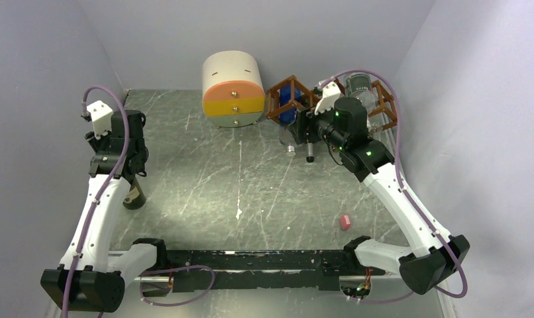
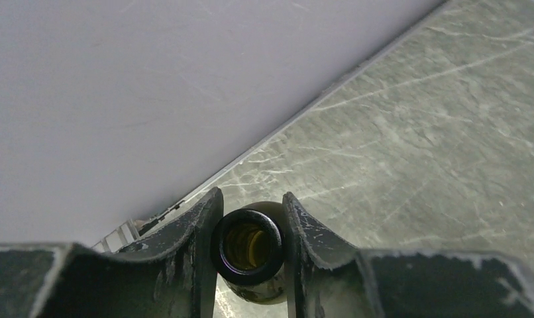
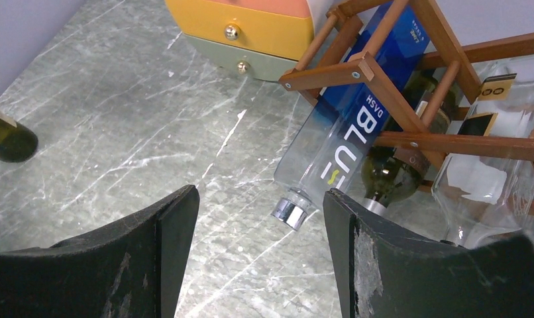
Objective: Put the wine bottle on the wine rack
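A dark green wine bottle stands upright on the table's left side. My left gripper is shut on its neck from the side. In the left wrist view the bottle's open mouth sits pinched between the two fingers. The reddish-brown wine rack stands at the back right and holds a blue-labelled clear bottle, a dark bottle and a clear bottle. My right gripper hangs open just in front of the wine rack, with nothing between its fingers. The wine bottle's base shows at the right wrist view's left edge.
A cream-and-orange rounded drawer cabinet stands left of the rack at the back. A small pink object lies on the marble table near the right arm. Grey walls close in the table on three sides.
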`<control>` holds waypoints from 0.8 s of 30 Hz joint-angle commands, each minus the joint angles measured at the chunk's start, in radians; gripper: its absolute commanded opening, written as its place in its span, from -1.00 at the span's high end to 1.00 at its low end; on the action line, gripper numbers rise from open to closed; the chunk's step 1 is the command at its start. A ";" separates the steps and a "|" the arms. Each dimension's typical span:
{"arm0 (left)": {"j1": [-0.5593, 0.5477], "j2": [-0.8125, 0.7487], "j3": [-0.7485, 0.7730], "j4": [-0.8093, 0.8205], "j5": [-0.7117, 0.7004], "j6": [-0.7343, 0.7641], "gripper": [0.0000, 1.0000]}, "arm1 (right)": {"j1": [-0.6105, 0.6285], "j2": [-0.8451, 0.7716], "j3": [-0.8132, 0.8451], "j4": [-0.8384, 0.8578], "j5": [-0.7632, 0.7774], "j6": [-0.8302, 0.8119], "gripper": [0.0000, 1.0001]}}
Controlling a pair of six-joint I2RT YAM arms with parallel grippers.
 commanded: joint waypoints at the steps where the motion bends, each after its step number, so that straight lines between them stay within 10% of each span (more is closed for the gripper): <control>1: 0.007 -0.033 0.105 0.034 0.192 0.142 0.86 | 0.003 -0.019 -0.007 0.018 -0.001 0.000 -0.46; 13: -0.038 -0.041 0.186 0.148 1.177 0.177 0.86 | 0.027 -0.038 -0.166 0.172 -0.190 0.107 -0.48; 24: -0.550 0.087 0.184 0.234 0.947 0.200 0.86 | 0.224 -0.052 -0.314 0.429 -0.139 0.137 -0.55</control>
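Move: The left hand already holds the wine bottle by its neck, the body hanging below it; the open right gripper, where the bottle is headed, is some 54 cm to its right, 6 cm farther out and a little higher. The wine rack is about 68 cm right, 23 cm ahead; the drawer chest 35 cm right, 29 cm ahead. From the right hand, the bottle is roughly 53 cm left and 8 cm back; the blue bottle is 12 cm straight ahead, the rack 16 cm ahead and 14 cm right, all lower. Keeping its grip on the neck, the left hand swings the wine bottle about 30 cm to the right towards the open right gripper, bowing forward and up by some 5 cm on the way before easing partly back and down, while the wrist turns clockwise about 80 degrees. The right hand leaves the rack to meet it, going some 7 cm left while also sinking and drawing back about 5 cm each, turning slightly counter-clockwise with its fingers staying open and not yet on the bottle. ##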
